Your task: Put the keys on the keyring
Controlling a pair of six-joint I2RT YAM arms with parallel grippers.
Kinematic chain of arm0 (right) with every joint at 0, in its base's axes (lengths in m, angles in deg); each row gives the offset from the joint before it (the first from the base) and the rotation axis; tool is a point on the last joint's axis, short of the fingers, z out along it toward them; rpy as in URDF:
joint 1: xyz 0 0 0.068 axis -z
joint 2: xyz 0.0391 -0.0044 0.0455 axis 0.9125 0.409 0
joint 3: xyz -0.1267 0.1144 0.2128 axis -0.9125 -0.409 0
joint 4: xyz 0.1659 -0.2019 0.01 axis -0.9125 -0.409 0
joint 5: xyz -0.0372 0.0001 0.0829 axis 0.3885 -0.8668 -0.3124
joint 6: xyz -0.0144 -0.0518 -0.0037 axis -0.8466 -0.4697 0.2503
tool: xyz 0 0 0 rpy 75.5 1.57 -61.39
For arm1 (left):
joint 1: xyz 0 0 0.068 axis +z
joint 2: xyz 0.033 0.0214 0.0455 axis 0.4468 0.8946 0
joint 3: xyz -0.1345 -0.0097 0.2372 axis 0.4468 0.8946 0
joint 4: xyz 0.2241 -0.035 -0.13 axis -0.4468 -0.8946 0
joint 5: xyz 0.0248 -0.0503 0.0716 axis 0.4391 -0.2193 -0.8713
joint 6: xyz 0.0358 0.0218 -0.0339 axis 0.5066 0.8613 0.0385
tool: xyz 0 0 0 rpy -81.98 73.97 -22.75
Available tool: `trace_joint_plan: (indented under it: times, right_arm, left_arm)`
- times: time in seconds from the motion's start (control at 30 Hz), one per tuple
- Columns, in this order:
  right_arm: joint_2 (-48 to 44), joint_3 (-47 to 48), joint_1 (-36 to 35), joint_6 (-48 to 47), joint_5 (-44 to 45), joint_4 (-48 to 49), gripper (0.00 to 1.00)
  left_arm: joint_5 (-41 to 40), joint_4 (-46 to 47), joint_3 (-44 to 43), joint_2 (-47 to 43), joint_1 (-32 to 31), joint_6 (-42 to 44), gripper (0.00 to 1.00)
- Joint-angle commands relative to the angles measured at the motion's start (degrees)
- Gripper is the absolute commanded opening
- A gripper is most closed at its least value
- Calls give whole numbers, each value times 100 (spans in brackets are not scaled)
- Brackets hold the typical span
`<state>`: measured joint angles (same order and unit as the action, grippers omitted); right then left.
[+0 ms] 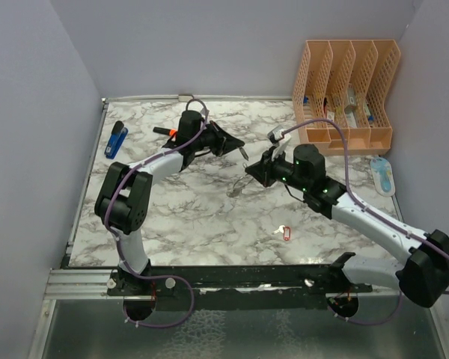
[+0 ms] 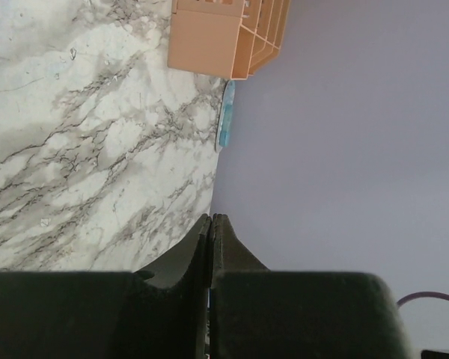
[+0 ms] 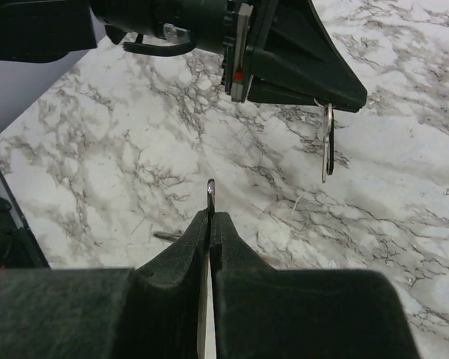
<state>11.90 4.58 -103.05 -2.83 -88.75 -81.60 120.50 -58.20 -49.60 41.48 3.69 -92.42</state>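
My left gripper (image 1: 238, 144) reaches over the back middle of the marble table, jaws pressed together (image 2: 210, 217). In the right wrist view a thin silver ring, seemingly the keyring (image 3: 328, 146) seen edge-on, hangs from its tip (image 3: 352, 101). My right gripper (image 1: 248, 170) sits just in front of it, shut (image 3: 211, 215) on a flat metal key (image 3: 210, 191) whose end sticks out past the fingertips. A key with a red tag (image 1: 284, 232) lies on the table nearer the front. A small silver piece (image 1: 236, 188) lies below the right gripper, too small to identify.
An orange slotted file rack (image 1: 348, 90) stands at the back right, with a blue-and-white object (image 1: 382, 174) beside it. An orange-capped marker (image 1: 162, 131) and a blue object (image 1: 117, 140) lie at the back left. Grey walls enclose three sides of the table.
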Motion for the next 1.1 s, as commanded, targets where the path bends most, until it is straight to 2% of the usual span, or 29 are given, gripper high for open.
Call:
trace_joint_plan:
  times: [0.0,0.23,0.57,0.8,1.07]
  right_arm:
    - [449,111,-74,82,243,1126,1]
    - [1056,271,-153,209,353,1701,1]
    - [1376,-92,-172,336,1245,2997,1]
    - [2026,38,-244,354,1330,3651,1]
    - [1804,-282,-341,217,1797,3940,1]
  left_arm:
    - [-99,-165,-41,-87,41,-292,0]
    - [32,-402,-68,-165,62,-534,0]
    - [102,-436,-96,-360,66,-897,0]
    - [96,-660,-234,-556,79,-890,0]
    - [112,-492,-102,-699,114,-1079,0]
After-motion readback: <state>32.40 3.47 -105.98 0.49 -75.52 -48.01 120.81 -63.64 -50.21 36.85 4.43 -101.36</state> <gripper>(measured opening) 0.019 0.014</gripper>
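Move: The silver key pinched in my left fingers hangs about 9 cm ahead of my right hand, 1 cm to its left and 2 cm lower, with the black tag about 1 cm farther out beside it. From my left hand, the keyring held by my right lies some 9 cm back, 1 cm left and 4 cm down. Its other keys dangle roughly 2 cm behind, 3 cm left of and 8 cm below my right hand. I carry the keyring with my right hand about 8 cm forward and 4 cm left to the silver key, dipping, lifting, then dipping again by a couple of centimetres while turning some 10 degrees clockwise. My left hand nearly holds its place, rolls a little, then raises the key about 3 cm late on. Both grips stay shut. ##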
